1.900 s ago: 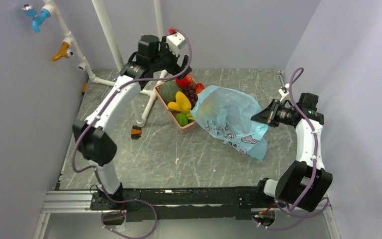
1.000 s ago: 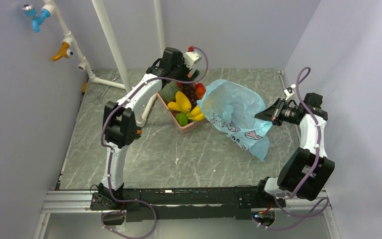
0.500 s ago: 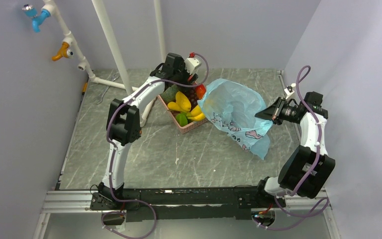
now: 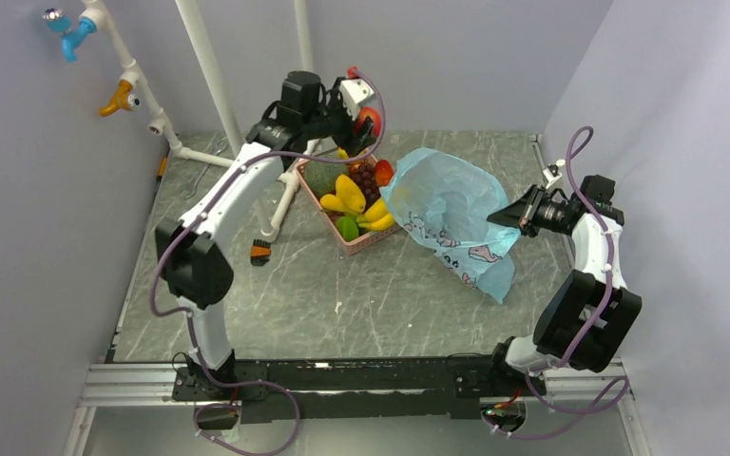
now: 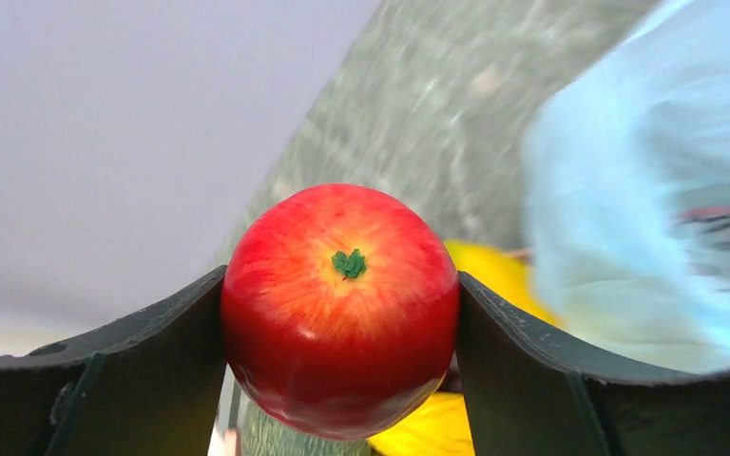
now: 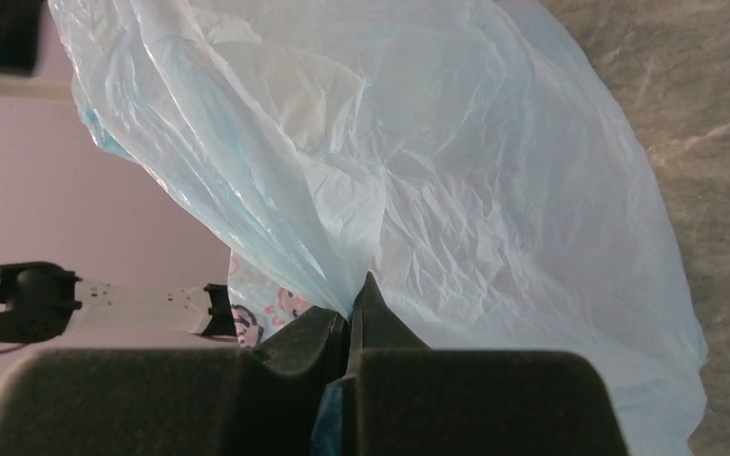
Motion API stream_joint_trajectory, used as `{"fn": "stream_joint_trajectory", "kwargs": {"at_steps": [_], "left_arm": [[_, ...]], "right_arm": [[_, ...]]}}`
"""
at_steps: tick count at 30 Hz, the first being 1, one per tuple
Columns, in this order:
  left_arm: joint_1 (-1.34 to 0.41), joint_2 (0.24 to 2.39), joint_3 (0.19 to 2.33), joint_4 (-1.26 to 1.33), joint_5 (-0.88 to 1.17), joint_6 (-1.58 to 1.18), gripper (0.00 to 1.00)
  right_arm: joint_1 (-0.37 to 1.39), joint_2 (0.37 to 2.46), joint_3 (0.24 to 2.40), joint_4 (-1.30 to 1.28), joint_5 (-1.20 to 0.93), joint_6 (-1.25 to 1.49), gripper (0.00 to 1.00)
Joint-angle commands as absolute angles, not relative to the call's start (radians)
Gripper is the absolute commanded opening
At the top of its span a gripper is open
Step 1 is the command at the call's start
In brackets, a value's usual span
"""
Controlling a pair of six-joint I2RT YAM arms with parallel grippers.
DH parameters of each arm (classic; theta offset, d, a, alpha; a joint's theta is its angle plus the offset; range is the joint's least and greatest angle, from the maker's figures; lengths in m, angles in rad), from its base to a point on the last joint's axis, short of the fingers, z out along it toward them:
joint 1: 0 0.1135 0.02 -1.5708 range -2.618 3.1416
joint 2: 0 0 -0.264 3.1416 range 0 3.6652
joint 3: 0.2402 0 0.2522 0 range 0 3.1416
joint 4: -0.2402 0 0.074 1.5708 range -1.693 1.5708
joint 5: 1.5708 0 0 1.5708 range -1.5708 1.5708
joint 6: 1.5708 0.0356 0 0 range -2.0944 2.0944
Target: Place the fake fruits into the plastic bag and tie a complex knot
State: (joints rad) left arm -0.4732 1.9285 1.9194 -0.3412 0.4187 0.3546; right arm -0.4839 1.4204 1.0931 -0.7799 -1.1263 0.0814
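My left gripper (image 4: 365, 122) is shut on the red apple (image 5: 340, 306) and holds it in the air above the pink basket (image 4: 359, 241); the apple also shows in the top view (image 4: 371, 121). In the basket lie yellow bananas (image 4: 349, 196), a green lime (image 4: 347, 227), dark grapes (image 4: 368, 177), a dark green melon (image 4: 319, 177) and a red-yellow mango (image 4: 384, 173). The light-blue plastic bag (image 4: 447, 217) lies right of the basket, its mouth held up. My right gripper (image 4: 502, 218) is shut on the bag's edge (image 6: 342, 275).
White pipes (image 4: 211, 76) stand at the back left behind the basket. A small dark and orange object (image 4: 260, 251) lies on the table (image 4: 342, 304) left of the basket. Side walls close in on both sides.
My left gripper went down into the basket, closed on the red apple and has lifted it up and back. The right gripper kept hold of the bag, barely moving.
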Motion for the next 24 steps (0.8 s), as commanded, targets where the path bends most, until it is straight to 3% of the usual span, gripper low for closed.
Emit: {"fn": "stream_joint_trajectory", "kwargs": {"at_steps": [1, 7, 19, 22, 24], "left_arm": [[-0.535, 1.794, 1.971, -0.353, 0.789, 0.412, 0.63], [-0.684, 1.809, 1.97, -0.465, 0.966, 0.573, 0.61], [-0.873, 2.138, 2.118, -0.469, 0.7, 0.65, 0.64], [-0.877, 2.173, 2.117, -0.465, 0.67, 0.675, 0.71], [-0.88, 2.176, 2.109, -0.47, 0.636, 0.687, 0.86]], "right_arm": [[-0.489, 1.425, 1.072, -0.686, -1.127, 0.146, 0.0], [-0.488, 1.429, 1.039, -0.617, -1.131, 0.225, 0.0], [-0.49, 1.457, 1.012, -0.697, -1.158, 0.12, 0.0], [-0.489, 1.472, 1.015, -0.71, -1.155, 0.091, 0.0], [-0.49, 1.483, 1.018, -0.714, -1.153, 0.076, 0.0]]}}
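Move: The open mouth of the plastic bag, where the red apple in the left hand is going, lies about 14 cm back, 19 cm right and 18 cm below that hand. The fruit basket sits some 4 cm back of the hand, neither left nor right, 23 cm down; its bananas are 11 cm back, 5 cm right and 18 cm below. From the right hand the bag mouth is roughly 3 cm ahead, 9 cm left and 8 cm below. Swinging right and back in an arc, each by nearly 20 cm, the left hand first rises about 10 cm with the red apple still gripped, then sinks some 20 cm towards the bag's mouth, turning about 45 degrees clockwise. The right hand keeps its pinch on the bag's rim and eases down about 3 cm. ##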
